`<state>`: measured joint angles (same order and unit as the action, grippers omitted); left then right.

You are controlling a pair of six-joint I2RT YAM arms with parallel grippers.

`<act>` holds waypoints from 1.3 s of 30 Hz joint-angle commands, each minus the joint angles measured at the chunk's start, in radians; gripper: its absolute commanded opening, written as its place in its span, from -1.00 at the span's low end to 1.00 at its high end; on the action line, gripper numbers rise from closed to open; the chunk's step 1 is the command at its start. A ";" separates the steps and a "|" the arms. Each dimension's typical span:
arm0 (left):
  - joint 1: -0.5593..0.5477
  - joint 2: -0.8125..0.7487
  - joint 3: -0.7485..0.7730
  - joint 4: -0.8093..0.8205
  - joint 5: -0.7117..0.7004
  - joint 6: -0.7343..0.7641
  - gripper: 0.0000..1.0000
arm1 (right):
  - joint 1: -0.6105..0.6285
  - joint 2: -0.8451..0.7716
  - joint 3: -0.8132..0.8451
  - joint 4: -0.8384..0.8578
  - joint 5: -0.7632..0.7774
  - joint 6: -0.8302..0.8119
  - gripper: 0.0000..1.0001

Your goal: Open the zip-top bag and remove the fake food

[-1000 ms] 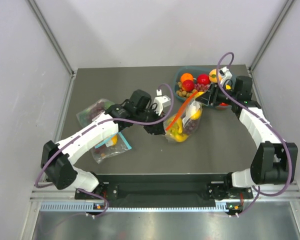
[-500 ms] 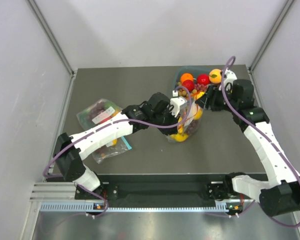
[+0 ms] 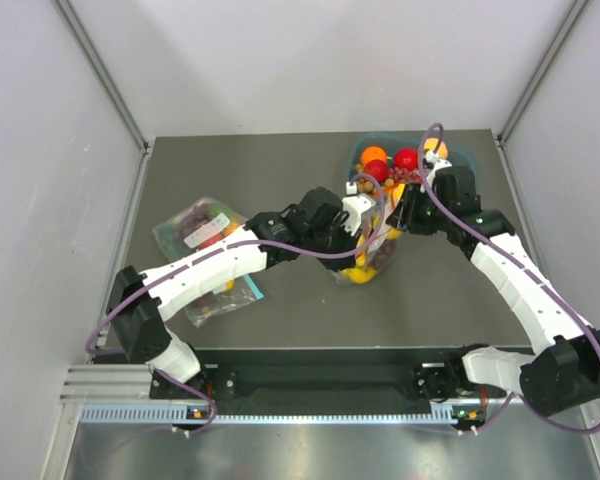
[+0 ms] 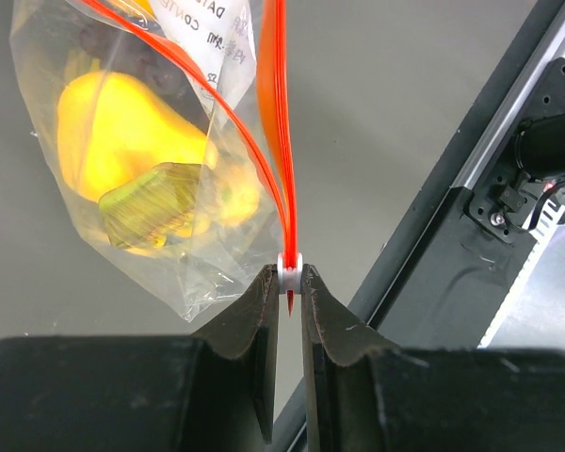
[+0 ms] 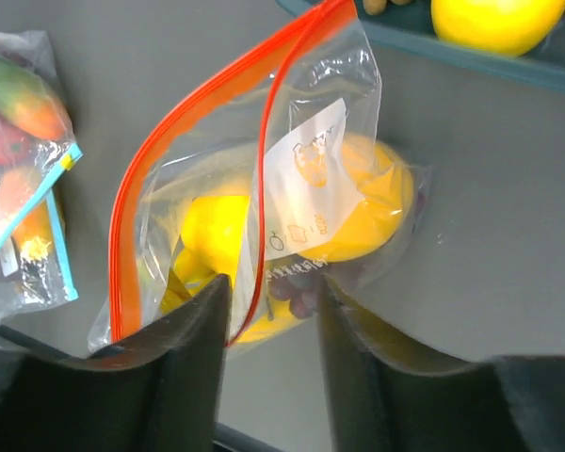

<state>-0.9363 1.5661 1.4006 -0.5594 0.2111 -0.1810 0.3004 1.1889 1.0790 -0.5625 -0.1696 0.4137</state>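
Observation:
The zip-top bag (image 3: 368, 256) stands in the middle of the table, clear with a red-orange zip strip (image 4: 275, 113). My left gripper (image 4: 289, 273) is shut on the white slider (image 4: 290, 265) at the strip's end, holding it up above the bag (image 3: 363, 212). The bag's mouth gapes in the right wrist view. My right gripper (image 5: 273, 301) is open, its fingers either side of the bag's near lip below the white label patch (image 5: 306, 179). Inside lie the fake food: yellow lemon (image 5: 377, 202), banana (image 5: 212, 235) and dark grapes (image 5: 299, 292).
A teal bowl (image 3: 462, 156) of red, orange and yellow fruits stands at the back right, just behind my right gripper (image 3: 398, 215). Two clear bags with teal-blue strips (image 3: 195, 225) (image 3: 225, 290) lie at the left, under my left arm.
My left gripper has carried the slider right, bunching the stretched strip up over the bag. My right gripper has come from the bowl down to the bag's mouth.

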 commanded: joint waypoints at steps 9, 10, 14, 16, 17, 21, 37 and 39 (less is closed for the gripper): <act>-0.016 -0.052 0.009 0.023 -0.013 0.032 -0.42 | 0.045 0.074 -0.001 0.085 -0.011 0.037 -1.00; -0.016 -0.058 0.008 0.024 -0.021 0.029 -0.14 | 0.048 0.071 -0.001 0.085 -0.008 0.039 -1.00; -0.013 -0.089 -0.003 0.067 -0.068 -0.020 0.89 | 0.049 0.055 -0.005 0.075 0.005 0.033 -1.00; -0.003 -0.100 0.003 0.082 -0.079 -0.037 0.98 | 0.049 0.049 -0.004 0.058 0.004 0.025 -0.99; 0.007 -0.101 0.008 0.087 -0.075 -0.061 0.98 | 0.051 0.046 -0.005 0.053 0.007 0.020 -1.00; 0.067 -0.083 0.026 0.147 -0.042 -0.144 0.98 | 0.052 0.025 -0.013 0.033 0.008 0.013 -1.00; 0.080 0.138 0.152 0.266 -0.036 -0.267 0.98 | 0.062 -0.034 -0.064 0.018 0.004 0.019 -1.00; 0.080 0.159 0.161 0.263 -0.041 -0.264 0.98 | 0.063 -0.040 -0.067 0.016 0.004 0.016 -1.00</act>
<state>-0.8536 1.7065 1.5120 -0.3515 0.1669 -0.4248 0.3435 1.1847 1.0122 -0.5526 -0.1726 0.4381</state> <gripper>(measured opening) 0.991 0.006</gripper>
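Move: The right hand, half open, has the near lip of the bag's orange zip just under its fingertips, about 2 cm to its left and 2 cm below. The bagged fruit lies about 2 cm back, 4 cm left and 9 cm below that hand; the fruit tray is some 12 cm ahead and 6 cm right, as low. The left hand pinches the zip at its white slider; the middle of the parted mouth is roughly 6 cm ahead, 6 cm right and nearly level. Down about 2.5 cm and slightly left, the right hand shuts on the near lip and keeps it pinched, then eases back some 2 cm. The left hand then opens wide, lets go of the slider end, lifts and goes forward, then right and down, ending about 7.5 cm farther out beside the right fingers, fingers spread above the bag's mouth, turned some 15 degrees counter-clockwise. ##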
